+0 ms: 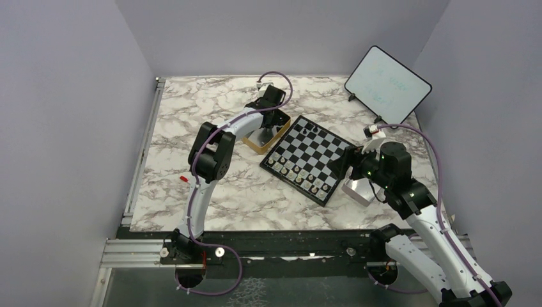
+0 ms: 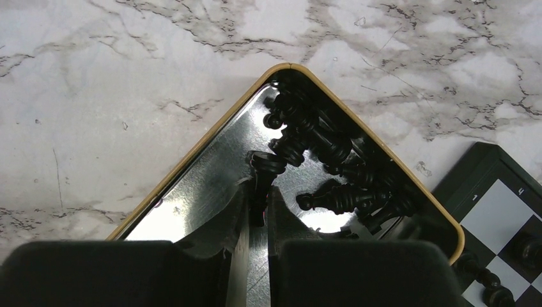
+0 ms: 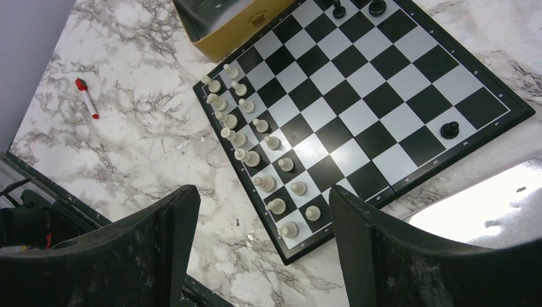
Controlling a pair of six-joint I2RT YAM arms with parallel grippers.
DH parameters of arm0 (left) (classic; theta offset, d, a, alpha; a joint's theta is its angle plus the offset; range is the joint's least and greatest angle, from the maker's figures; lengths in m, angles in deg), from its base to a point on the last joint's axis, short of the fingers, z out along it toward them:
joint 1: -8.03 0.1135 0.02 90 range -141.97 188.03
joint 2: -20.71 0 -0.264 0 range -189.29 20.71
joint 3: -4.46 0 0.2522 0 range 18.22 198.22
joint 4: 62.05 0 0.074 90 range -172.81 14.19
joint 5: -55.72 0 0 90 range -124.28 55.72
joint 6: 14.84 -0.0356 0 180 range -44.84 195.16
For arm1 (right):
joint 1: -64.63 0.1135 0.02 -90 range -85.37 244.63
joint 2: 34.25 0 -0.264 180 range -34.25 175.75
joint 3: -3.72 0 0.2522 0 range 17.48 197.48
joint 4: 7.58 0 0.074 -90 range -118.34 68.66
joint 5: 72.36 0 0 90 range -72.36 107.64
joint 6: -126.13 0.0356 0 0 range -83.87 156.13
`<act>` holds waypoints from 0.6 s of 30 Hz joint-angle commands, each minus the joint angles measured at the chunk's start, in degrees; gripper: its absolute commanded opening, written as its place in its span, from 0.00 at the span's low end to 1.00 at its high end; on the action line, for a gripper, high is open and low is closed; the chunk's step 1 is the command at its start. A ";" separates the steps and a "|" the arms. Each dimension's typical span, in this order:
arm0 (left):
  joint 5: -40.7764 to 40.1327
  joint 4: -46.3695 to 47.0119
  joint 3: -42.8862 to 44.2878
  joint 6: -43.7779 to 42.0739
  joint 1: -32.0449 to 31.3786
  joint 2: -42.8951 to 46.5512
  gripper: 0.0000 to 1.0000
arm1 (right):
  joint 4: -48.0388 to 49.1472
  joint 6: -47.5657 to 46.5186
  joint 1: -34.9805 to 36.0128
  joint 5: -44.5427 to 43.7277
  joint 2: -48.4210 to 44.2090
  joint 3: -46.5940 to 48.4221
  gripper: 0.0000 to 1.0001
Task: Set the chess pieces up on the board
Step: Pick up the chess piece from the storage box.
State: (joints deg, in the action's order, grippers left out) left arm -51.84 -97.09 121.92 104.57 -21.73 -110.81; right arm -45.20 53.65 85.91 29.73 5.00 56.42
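The board (image 1: 310,157) lies at mid-table with two rows of pale chess pieces (image 3: 255,125) along its near-left edge. A few black chess pieces stand on it, one pawn (image 3: 450,130) alone near the right edge and others at the far corner (image 1: 311,130). Several more black pieces (image 2: 339,160) are heaped in the gold tin (image 2: 211,131). My left gripper (image 2: 259,192) reaches down into the tin, its fingers nearly together on the stem of one lying black piece (image 2: 265,165). My right gripper (image 3: 261,192) hovers open by the board's right corner, holding nothing.
The tin (image 1: 265,135) touches the board's far-left side. A shiny metal lid (image 1: 358,188) lies by the board's right corner under the right arm. A red-capped marker (image 1: 184,179) rests on the marble at left. A whiteboard (image 1: 387,83) leans at the back right.
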 commanded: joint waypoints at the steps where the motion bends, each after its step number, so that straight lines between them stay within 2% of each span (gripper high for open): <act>1: 1.74 0.45 -0.57 -2.21 -0.12 3.21 0.09 | -1.28 0.10 -0.10 -0.32 -0.04 0.62 0.79; 12: 5.87 -1.51 -5.02 -6.90 -0.12 12.20 0.07 | -0.86 3.05 -0.09 -0.72 -0.65 1.37 0.79; 18: 12.07 -4.15 -8.44 -9.20 -0.12 19.09 0.06 | 2.70 2.56 -0.07 -1.88 -0.63 0.69 0.79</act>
State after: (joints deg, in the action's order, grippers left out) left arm -46.02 -99.19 115.82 98.17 -21.73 -98.51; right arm -45.00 56.12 85.91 29.23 4.89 56.42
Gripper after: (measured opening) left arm 0.129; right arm 0.787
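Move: The black piece already pinched in the left fingers, low in the storage box, is bound for the board's black end, where a few black pieces stand about 13 cm to the hand's right and 2 cm back, nearly level in height. Loose black pieces lie some 3 cm ahead and 3 cm right; the box's far corner is about 6 cm ahead, 1 cm right. From the right hand, that black end lies roughly 26 cm ahead, 5 cm left and 17 cm down. The black chess piece, kept pinched by its shaft between the left fingertips, is lifted off the storage box's floor, slowly at first and then faster, some 7 cm up. From early in the lift the hand also draws about 3 cm back, away from the loose pieces, turning roughly 10 degrees clockwise. ##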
